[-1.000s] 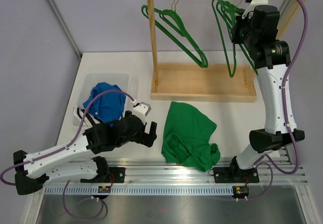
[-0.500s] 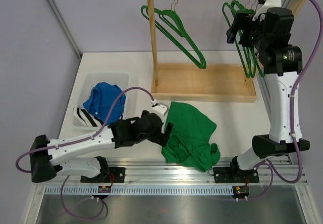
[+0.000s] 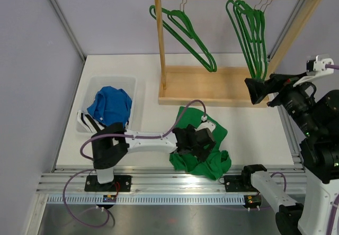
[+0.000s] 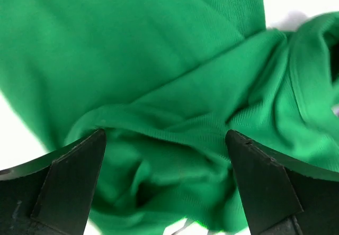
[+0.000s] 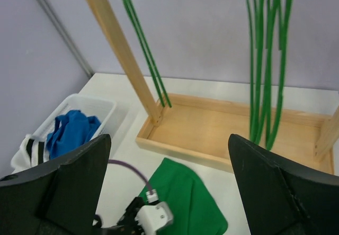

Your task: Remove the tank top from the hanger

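The green tank top (image 3: 186, 121) lies crumpled on the white table in front of the wooden rack, off any hanger. My left gripper (image 3: 195, 149) hovers low over its near part, jaws open. In the left wrist view the green fabric (image 4: 159, 60) fills the frame between the open fingers (image 4: 74, 171), and the gripper (image 4: 165, 139) holds nothing. My right gripper (image 3: 255, 89) is open and empty, in the air right of the rack's tray. Its view shows the tank top (image 5: 185, 192) below the gripper (image 5: 169, 139). Green hangers (image 3: 249, 34) hang bare on the rail.
The wooden rack (image 3: 212, 87) with its tray base stands at the back. Another green hanger (image 3: 183, 31) hangs at its left end. A clear bin (image 3: 108, 81) with blue and striped clothes stands at the left. The metal rail (image 3: 175, 184) runs along the near edge.
My left arm swung right from beside the bin to over the tank top. My right arm dropped away from the rail to the right, and the hangers now hang free.
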Motion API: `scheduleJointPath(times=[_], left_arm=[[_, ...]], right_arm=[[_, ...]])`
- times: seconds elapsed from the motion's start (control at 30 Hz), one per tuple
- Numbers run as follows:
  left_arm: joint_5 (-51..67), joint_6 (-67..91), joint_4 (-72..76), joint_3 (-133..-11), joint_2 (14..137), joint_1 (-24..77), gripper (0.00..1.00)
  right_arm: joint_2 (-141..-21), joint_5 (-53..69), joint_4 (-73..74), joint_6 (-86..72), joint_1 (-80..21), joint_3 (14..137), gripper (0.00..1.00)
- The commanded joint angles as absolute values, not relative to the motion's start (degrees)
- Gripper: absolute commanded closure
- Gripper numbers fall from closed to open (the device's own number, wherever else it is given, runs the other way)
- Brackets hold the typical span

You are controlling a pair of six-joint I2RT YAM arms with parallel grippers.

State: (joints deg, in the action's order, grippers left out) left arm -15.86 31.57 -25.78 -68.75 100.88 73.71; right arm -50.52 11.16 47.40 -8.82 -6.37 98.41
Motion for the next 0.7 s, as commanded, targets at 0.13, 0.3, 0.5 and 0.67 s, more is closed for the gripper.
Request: scheduleJointPath(times=[0.13, 0.3, 0.5, 0.67], left_arm=[[-15.56, 33.40, -27.69, -76.11, 115.65, 74.88, 0.14], [-16.52, 35.59, -26.90, -71.64, 112.86, 75.41, 0.90], [-32.58, 39.37, -38.12, -67.68, 95.74, 74.71, 1.00], [-41.82, 39.47, -48.93, -68.29, 82.55, 69.54, 1.00]], right_arm=[[-44.58, 26.70, 45.36, -9.84, -6.24, 92.38, 0.01], [-41.93, 28.74, 44.56, -10.19, -6.24, 91.93, 0.01], [-40.52, 29.09, 43.95, -11.07, -6.24, 91.32, 0.01], [-38.85, 29.35, 42.10, -12.04, -6.24, 88.86, 0.01]])
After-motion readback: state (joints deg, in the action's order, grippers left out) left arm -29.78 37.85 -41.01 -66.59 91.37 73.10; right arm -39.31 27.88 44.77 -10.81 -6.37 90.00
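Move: The tank top lies crumpled on the table just under the left hand, its middle about 3 cm ahead, 1 cm to the left and 5 cm below the open fingers. The white bin stands some 38 cm to the left of this hand and 19 cm farther out, and the rack's wooden tray about 28 cm ahead and 4 cm to the right. From the high right hand the tank top is roughly 16 cm left, 4 cm back and 48 cm down. The left hand dips about 4 cm down and 3 cm to the right into the bunched near part of the tank top, shuts its fingers on a gathered fold, then sweeps the pinched cloth some 11 cm left and 8 cm up towards the bin, the wrist turning roughly 10 degrees counter-clockwise. Meanwhile the empty right hand, fingers staying open, backs about 7 cm away from the green hangers and drifts 4 cm left, swinging its fingers some 15 degrees counter-clockwise. ##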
